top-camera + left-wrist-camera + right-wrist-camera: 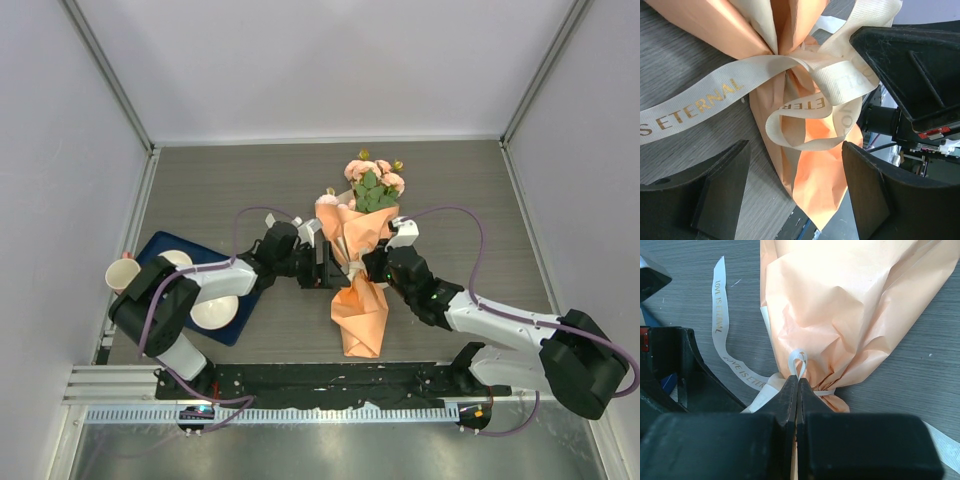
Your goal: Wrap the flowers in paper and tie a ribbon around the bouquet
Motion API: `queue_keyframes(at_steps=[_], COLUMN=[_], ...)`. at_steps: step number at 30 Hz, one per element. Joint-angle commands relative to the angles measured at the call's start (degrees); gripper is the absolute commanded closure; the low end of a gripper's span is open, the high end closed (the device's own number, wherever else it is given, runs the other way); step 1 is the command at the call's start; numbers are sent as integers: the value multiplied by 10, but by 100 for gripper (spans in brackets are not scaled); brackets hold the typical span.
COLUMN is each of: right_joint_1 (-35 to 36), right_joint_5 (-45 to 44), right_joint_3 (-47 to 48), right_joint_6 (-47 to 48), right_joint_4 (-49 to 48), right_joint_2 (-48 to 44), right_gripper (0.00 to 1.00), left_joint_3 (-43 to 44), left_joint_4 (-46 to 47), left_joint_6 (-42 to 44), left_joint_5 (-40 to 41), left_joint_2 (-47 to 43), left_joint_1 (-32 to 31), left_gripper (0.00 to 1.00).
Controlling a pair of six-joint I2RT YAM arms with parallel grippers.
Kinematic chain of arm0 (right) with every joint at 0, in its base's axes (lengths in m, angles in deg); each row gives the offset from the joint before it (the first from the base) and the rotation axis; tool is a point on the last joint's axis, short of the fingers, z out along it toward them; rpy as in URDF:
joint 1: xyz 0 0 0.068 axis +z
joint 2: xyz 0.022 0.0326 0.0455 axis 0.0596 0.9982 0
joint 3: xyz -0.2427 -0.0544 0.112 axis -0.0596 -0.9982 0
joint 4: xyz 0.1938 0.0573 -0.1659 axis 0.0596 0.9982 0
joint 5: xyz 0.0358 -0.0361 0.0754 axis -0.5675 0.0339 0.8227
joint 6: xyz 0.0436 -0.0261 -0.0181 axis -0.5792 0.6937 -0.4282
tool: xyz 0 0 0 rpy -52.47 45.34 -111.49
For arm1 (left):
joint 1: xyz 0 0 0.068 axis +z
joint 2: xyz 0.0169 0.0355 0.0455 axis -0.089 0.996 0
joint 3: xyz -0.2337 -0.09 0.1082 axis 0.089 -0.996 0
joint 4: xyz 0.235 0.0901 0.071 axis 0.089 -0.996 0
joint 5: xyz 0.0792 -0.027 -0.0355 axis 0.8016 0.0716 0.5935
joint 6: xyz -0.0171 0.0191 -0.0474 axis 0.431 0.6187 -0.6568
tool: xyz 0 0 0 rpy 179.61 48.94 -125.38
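The bouquet lies mid-table: pink flowers (372, 180) with green leaves poke out of a cone of orange paper (360, 305) (822, 175) (850, 300). The cream ribbon (700, 102) (720, 320), printed in gold, circles the cone's pinched waist and forms loose loops. My left gripper (325, 262) (795, 147) is open just left of the waist, its fingers either side of the paper's lower part and a ribbon loop, touching neither. My right gripper (371, 266) (798, 378) is shut on a small ribbon loop (799, 360) at the waist's right side.
A dark blue tray (160, 245) at the left holds white bowls (215, 312). A cup (122, 273) stands at its left edge. Grey walls close in the table on three sides. The arms' black base rail (330, 380) runs along the near edge.
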Motion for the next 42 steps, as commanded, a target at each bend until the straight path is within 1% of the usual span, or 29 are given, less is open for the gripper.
queue_keyframes(at_steps=[1,4,8,11,14,15,20,23,24,26,27,28,29,30,31,33,34,36,37,38,39,41,42], right_joint_1=[0,0,0,0,0,0,0,0,0,0,0,0,0,0,0,0,0,0,0,0,0,-8,-18], right_joint_5=[-11,-10,-10,-14,-19,-23,-32,-51,-58,-77,-89,-101,-121,-153,-163,-182,-188,-202,-215,-226,-234,-252,-243], right_joint_3=[2,0,5,5,2,3,4,9,11,16,19,26,30,37,47,50,52,59,62,66,67,76,77], right_joint_6=[-3,-5,-3,-8,-22,-26,-55,-82,-90,-117,-132,-146,-190,-213,-227,-254,-264,-278,-283,-293,-301,-335,-339], right_joint_4=[-15,-17,-13,-12,-11,-10,-8,7,13,30,41,68,90,116,146,171,185,198,212,221,230,260,261], right_joint_2=[-14,-13,-13,-14,-13,-14,-14,-14,-14,-19,-21,-24,-25,-24,-20,-17,-14,-1,4,19,26,42,59], right_gripper=[100,100,100,100,100,100,100,100,100,100,100,100,100,100,100,100,100,100,100,100,100,100,100], left_joint_3=[2,1,8,17,16,15,13,14,14,20,24,29,39,44,47,51,53,55,58,62,65,63,61], left_joint_4=[79,123,134,119,111,104,88,81,71,44,-5,-33,-60,-113,-141,-211,-231,-282,-301,-318,-344,-352,-369], left_joint_6=[-13,-21,-20,-16,-17,-17,-13,-13,-12,-6,-4,0,0,0,-1,-12,-14,-23,-24,-32,-36,-43,-59], left_joint_5=[-11,-16,-7,-6,-6,-5,-8,-9,-9,-4,7,11,13,17,36,63,91,119,154,170,184,196,207], left_joint_2=[8,21,21,24,21,20,13,7,2,-3,-6,-7,-7,-5,-8,-15,-22,-32,-35,-38,-38,-36,-34], left_joint_1=[-1,-2,-2,-2,-2,-2,-1,-2,-2,-1,-2,-2,-2,-2,-2,-2,-2,-2,-2,-2,-1,-1,-1], left_gripper=[23,23,25,31,42,50,64,83,93,100,100,100,100,100,100,100,100,100,100,100,100,100,100])
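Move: The ribbon loop I want hangs almost between my open left fingers, about 1 cm ahead and 2 cm right of that hand point. The ribbon crossing at the bouquet's waist lies some 3 cm ahead, 5 cm right and 4 cm below; the paper tail spreads about 11 cm back and 3 cm right, 6 cm lower. From my right hand, still pinching its own loop, the crossing is about 2 cm back, 2 cm left and 5 cm down. I ease my left hand a centimetre or two to the right and forward, shut its fingers on the ribbon loop, then draw it about 6 cm left and some 4 cm down, tipping the fingers steeper. As that pull starts, my right hand keeps its pinch and draws its loop about 5 cm right and a little down, turning some 25 degrees clockwise, so both loops go away from the crossing. ##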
